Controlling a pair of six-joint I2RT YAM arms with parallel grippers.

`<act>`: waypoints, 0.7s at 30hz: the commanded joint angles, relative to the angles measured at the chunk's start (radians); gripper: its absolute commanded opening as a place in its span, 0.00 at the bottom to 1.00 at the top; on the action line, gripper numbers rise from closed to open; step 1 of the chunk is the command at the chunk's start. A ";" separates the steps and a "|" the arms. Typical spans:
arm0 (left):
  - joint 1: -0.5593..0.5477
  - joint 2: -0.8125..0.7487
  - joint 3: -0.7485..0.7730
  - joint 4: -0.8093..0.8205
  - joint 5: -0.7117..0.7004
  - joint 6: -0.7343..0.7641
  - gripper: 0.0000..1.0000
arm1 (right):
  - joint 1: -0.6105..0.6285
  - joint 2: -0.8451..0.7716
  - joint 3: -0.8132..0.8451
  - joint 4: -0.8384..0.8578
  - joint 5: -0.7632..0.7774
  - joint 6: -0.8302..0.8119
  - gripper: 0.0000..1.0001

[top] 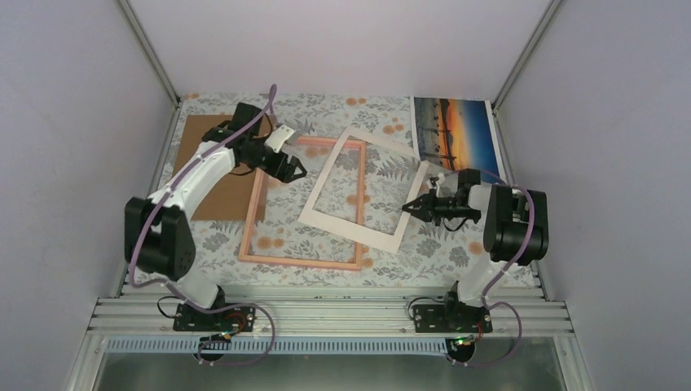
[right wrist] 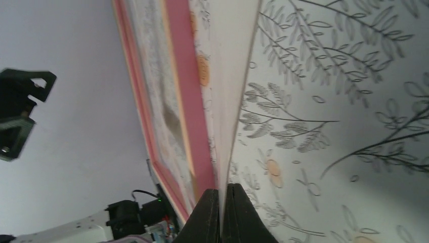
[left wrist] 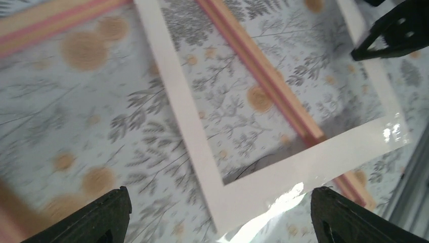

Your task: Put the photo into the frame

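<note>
The pink frame (top: 301, 262) lies flat in the middle of the table. A white mat board (top: 326, 175) rests askew across the frame's right side. My right gripper (top: 411, 208) is shut on the mat's right edge; in the right wrist view the fingers (right wrist: 238, 215) pinch the thin white sheet (right wrist: 230, 76) beside the pink frame (right wrist: 184, 76). My left gripper (top: 295, 171) hangs open over the frame's upper left part, holding nothing. Its wrist view shows a mat corner (left wrist: 253, 187) and a frame bar (left wrist: 263, 76) below. The photo (top: 456, 134) lies at the back right, untouched.
A brown cardboard sheet (top: 216, 175) lies at the left, partly under the left arm and the frame. Grey walls close in the table on three sides. The floral tablecloth (top: 424, 261) shows around the frame. The right gripper's tip (left wrist: 399, 33) shows in the left wrist view.
</note>
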 commanded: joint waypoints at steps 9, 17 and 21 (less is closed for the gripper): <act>0.013 0.432 0.239 0.225 0.305 -0.190 0.75 | -0.002 -0.058 -0.016 -0.061 0.201 -0.138 0.04; -0.005 0.670 0.431 0.220 0.341 -0.223 0.69 | -0.011 -0.054 -0.023 -0.068 0.234 -0.139 0.04; -0.018 0.738 0.490 0.211 0.337 -0.228 0.66 | -0.013 -0.053 -0.022 -0.069 0.232 -0.141 0.04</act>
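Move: The white mat's left side, near its far left corner, is some 12 cm ahead of the left hand, 9 cm to its right and 16 cm below. The pink frame's middle is only about 1 cm ahead of that hand, 3 cm right and 17 cm down; the brown board is about 11 cm ahead and 17 cm left. The right hand holds the mat's right side; from it the frame's middle is roughly 4 cm ahead and 22 cm left, slightly lower. Towards the mat's left side the left hand reaches in one sweep, about 11 cm forward, as much down and some 8 cm to the right, tilting about 20 degrees so the fingers point more to the right while they narrow but stay open. The mat's right side stays pinched in the right hand, which eases down and right, 2–3 cm each, its fingers tipping more steeply down. ##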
